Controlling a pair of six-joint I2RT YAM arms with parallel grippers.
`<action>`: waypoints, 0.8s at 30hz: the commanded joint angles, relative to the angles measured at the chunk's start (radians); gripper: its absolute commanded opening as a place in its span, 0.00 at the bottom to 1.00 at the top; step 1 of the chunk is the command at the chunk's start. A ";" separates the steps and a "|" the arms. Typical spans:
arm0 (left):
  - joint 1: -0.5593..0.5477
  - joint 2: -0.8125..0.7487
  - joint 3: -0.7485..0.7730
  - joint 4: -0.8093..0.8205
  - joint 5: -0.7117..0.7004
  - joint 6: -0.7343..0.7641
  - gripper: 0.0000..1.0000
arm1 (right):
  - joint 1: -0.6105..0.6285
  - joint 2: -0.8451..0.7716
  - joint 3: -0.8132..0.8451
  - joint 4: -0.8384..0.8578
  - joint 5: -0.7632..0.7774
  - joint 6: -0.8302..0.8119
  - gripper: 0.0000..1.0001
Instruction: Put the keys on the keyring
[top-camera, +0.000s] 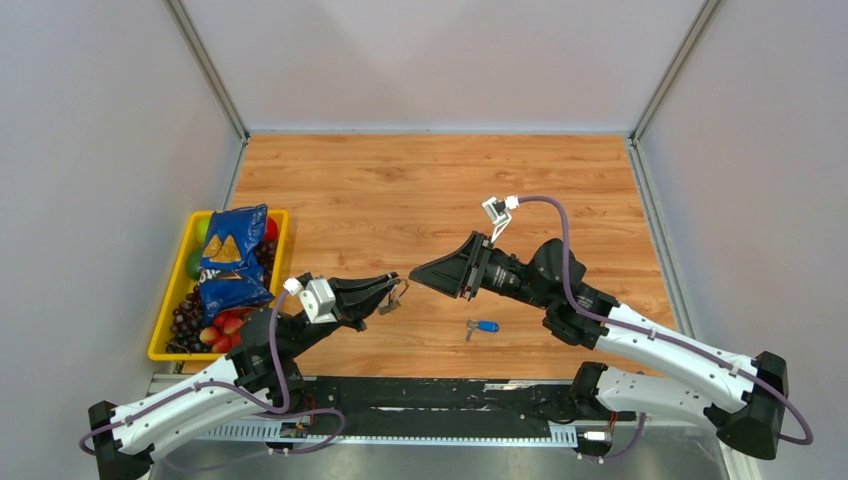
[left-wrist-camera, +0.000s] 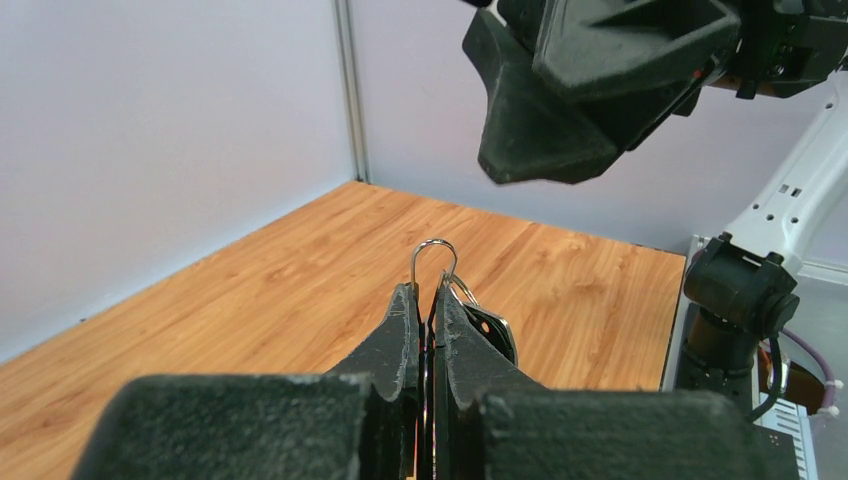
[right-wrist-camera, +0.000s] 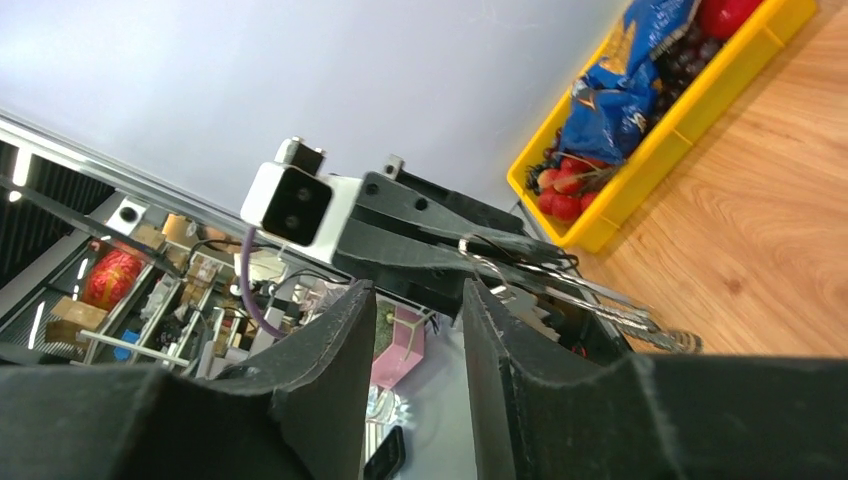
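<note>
My left gripper (top-camera: 397, 291) (left-wrist-camera: 425, 292) is shut on the keyring (left-wrist-camera: 434, 250), whose thin silver wire loop pokes up past the fingertips. A few small silver keys (left-wrist-camera: 492, 327) hang from the ring just right of the jaws, above the wooden table. One key with a blue head (top-camera: 485, 326) lies loose on the table, near the front and right of centre. My right gripper (top-camera: 418, 272) (right-wrist-camera: 417, 296) hovers close in front of the ring, its tips just right of the left gripper's. Its jaws stand apart with nothing between them. The right wrist view shows the ring (right-wrist-camera: 480, 254) on the left gripper's tip.
A yellow tray (top-camera: 163, 325) holding a blue chip bag (top-camera: 232, 250), grapes and other fruit stands at the table's left edge. Grey walls close in the left, back and right sides. A black rail (top-camera: 430, 395) runs along the near edge between the arm bases.
</note>
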 joint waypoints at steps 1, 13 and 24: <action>0.000 -0.011 0.020 0.039 0.014 0.000 0.01 | 0.006 0.011 -0.032 -0.016 -0.019 0.022 0.40; 0.000 -0.012 0.021 0.039 0.009 0.001 0.01 | 0.020 0.078 -0.022 0.013 -0.054 0.074 0.42; 0.000 -0.018 0.017 0.039 0.005 0.003 0.00 | 0.034 0.128 0.007 0.049 -0.067 0.089 0.42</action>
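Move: The keyring with its keys, held in the left fingertips, lies about 4 cm to the right hand's left, some 6 cm below it and 1 cm back; the left gripper's tips are about 6 cm left of the right hand, level in reach and some 5 cm lower. The loose blue-headed key lies on the table about 12 cm to its right, level in reach, roughly 34 cm down. From the left hand the keyring is some 2 cm right, 1 cm back and 1 cm below. The keyring and its keys stay pinched in the nearly still left gripper while the empty right hand drops about 6 cm towards them, also easing some 3 cm left as it comes. Its part-open fingers keep their gap and dip roughly 10 degrees with a slight roll, ending close beside the ring and hanging keys; contact can't be made out. ##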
